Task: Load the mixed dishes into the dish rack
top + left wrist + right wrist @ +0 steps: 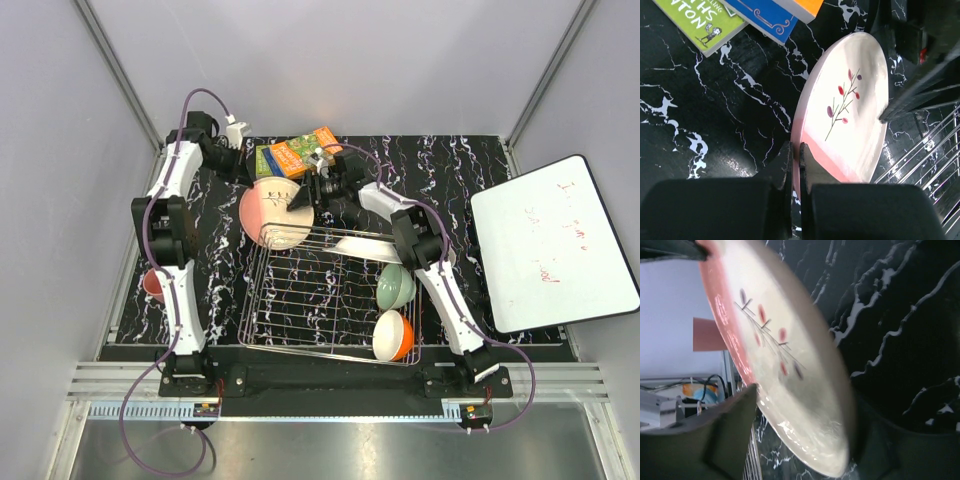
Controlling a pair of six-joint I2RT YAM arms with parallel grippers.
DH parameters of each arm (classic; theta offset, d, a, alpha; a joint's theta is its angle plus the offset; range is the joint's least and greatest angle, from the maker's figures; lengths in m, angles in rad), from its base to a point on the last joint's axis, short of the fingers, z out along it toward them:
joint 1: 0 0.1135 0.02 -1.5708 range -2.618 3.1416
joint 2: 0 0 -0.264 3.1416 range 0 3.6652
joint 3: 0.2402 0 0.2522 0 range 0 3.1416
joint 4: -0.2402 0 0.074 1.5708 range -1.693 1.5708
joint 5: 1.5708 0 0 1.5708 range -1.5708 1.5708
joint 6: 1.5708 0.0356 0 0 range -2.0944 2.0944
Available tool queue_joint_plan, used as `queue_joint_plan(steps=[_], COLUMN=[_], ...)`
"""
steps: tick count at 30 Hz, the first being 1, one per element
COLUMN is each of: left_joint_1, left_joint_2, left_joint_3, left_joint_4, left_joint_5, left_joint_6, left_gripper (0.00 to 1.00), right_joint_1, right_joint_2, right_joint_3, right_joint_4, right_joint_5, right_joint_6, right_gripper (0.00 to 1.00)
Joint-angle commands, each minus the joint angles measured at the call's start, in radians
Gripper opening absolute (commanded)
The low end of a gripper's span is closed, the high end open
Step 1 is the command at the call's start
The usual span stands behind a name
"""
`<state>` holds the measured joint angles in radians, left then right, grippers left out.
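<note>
The pink-and-cream plate (pixel 272 212) (pixel 850 110) (pixel 785 365) stands tilted on edge at the far side of the dish rack (pixel 258 300) (pixel 935 150). My left gripper (pixel 252 183) (pixel 796 155) is shut on its pink rim. My right gripper (pixel 303 200) (pixel 807 400) is open, one finger on each side of the plate's opposite edge. Inside the rack lie a white plate (pixel 365 247), a pale green bowl (pixel 395 287) and an orange bowl with a white inside (pixel 393 335). An orange-red mug (pixel 153 285) sits left of the rack, half hidden by the left arm.
Colourful books (pixel 295 155) (pixel 705 25) lie on the black marbled table just beyond the plate. A whiteboard (pixel 550 245) rests at the right edge. Both arms meet over the rack's far left corner.
</note>
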<state>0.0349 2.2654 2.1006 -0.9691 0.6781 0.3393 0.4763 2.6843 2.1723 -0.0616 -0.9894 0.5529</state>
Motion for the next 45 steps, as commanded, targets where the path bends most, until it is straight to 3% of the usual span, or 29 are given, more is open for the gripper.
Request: queue_joint_plan(steps=[1,7,9,17,18,20,21,22,24,25,31,37,45], left_joint_1=[-0.003,-0.004,-0.004,0.000,0.008,0.017,0.032,0.043,0.077,0.088,0.169,0.168,-0.019], left_joint_2=[0.005,0.009,0.010,0.010,0.008,0.008,0.005,0.000,-0.023,-0.035,-0.188,-0.380,-0.494], left_joint_3=[0.061,0.053,0.047,0.030,0.035,0.044,0.062,0.070,0.088,0.090,0.026,-0.134,-0.349], left_joint_4=[0.046,0.055,0.058,0.075,0.076,0.075,0.075,0.076,0.075,0.075,0.044,-0.014,-0.054], left_joint_5=[0.061,0.055,0.052,0.008,0.003,-0.014,-0.023,-0.029,-0.022,-0.008,0.095,0.227,0.164], left_joint_6=[-0.037,-0.042,-0.040,-0.049,-0.054,-0.075,-0.089,-0.111,-0.123,-0.135,-0.135,-0.080,0.081], left_gripper=[0.00,0.00,0.00,0.00,0.05,0.27,0.50,0.59,0.95,0.99,0.99,0.99,0.99], right_joint_1=[0.012,0.012,0.012,0.013,0.012,0.013,0.012,0.012,0.007,0.005,-0.010,-0.047,-0.122], right_joint_2=[0.061,0.075,0.065,-0.003,-0.012,-0.041,-0.049,-0.056,-0.069,-0.078,-0.090,-0.095,-0.262], right_joint_3=[0.055,0.061,0.047,-0.012,-0.016,-0.025,-0.023,-0.010,0.007,0.027,0.145,0.297,0.321], right_joint_4=[0.034,0.036,0.037,0.084,0.086,0.100,0.100,0.098,0.094,0.092,0.039,0.016,-0.030], right_joint_5=[-0.061,-0.069,-0.072,-0.071,-0.058,-0.042,-0.035,-0.031,-0.015,-0.011,0.046,0.118,0.234], right_joint_6=[0.064,0.082,0.074,0.056,0.044,0.027,0.022,0.016,0.004,0.001,-0.038,-0.042,-0.090], right_gripper=[0.56,0.19,0.00,0.00,0.00,0.00,0.00,0.00,0.00,0.00,0.00,0.00,0.00])
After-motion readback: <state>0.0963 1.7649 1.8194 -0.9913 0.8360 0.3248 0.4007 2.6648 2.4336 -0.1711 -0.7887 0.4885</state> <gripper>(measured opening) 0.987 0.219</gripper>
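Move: The pink plate is already pinched at its far-left rim by my left hand, its middle about 7 cm back, 7 cm right and 4 cm below those fingers. From my open right hand, whose fingers straddle the opposite rim, that middle is some 6 cm left, 4 cm back and 2 cm up. The books lie about 10 cm ahead of my right hand and 1 cm left, slightly lower; the white plate in the rack is about 13 cm back and 17 cm right. I close my right fingers on the pink plate's right rim while my left hand eases it down a little. Then my left hand opens wide, lets go and swings up about 14 cm, first out to the left, then back towards my base. Once it is free, my right hand carries the plate forward and up roughly 10 cm each, drifting right and turning slightly clockwise. ##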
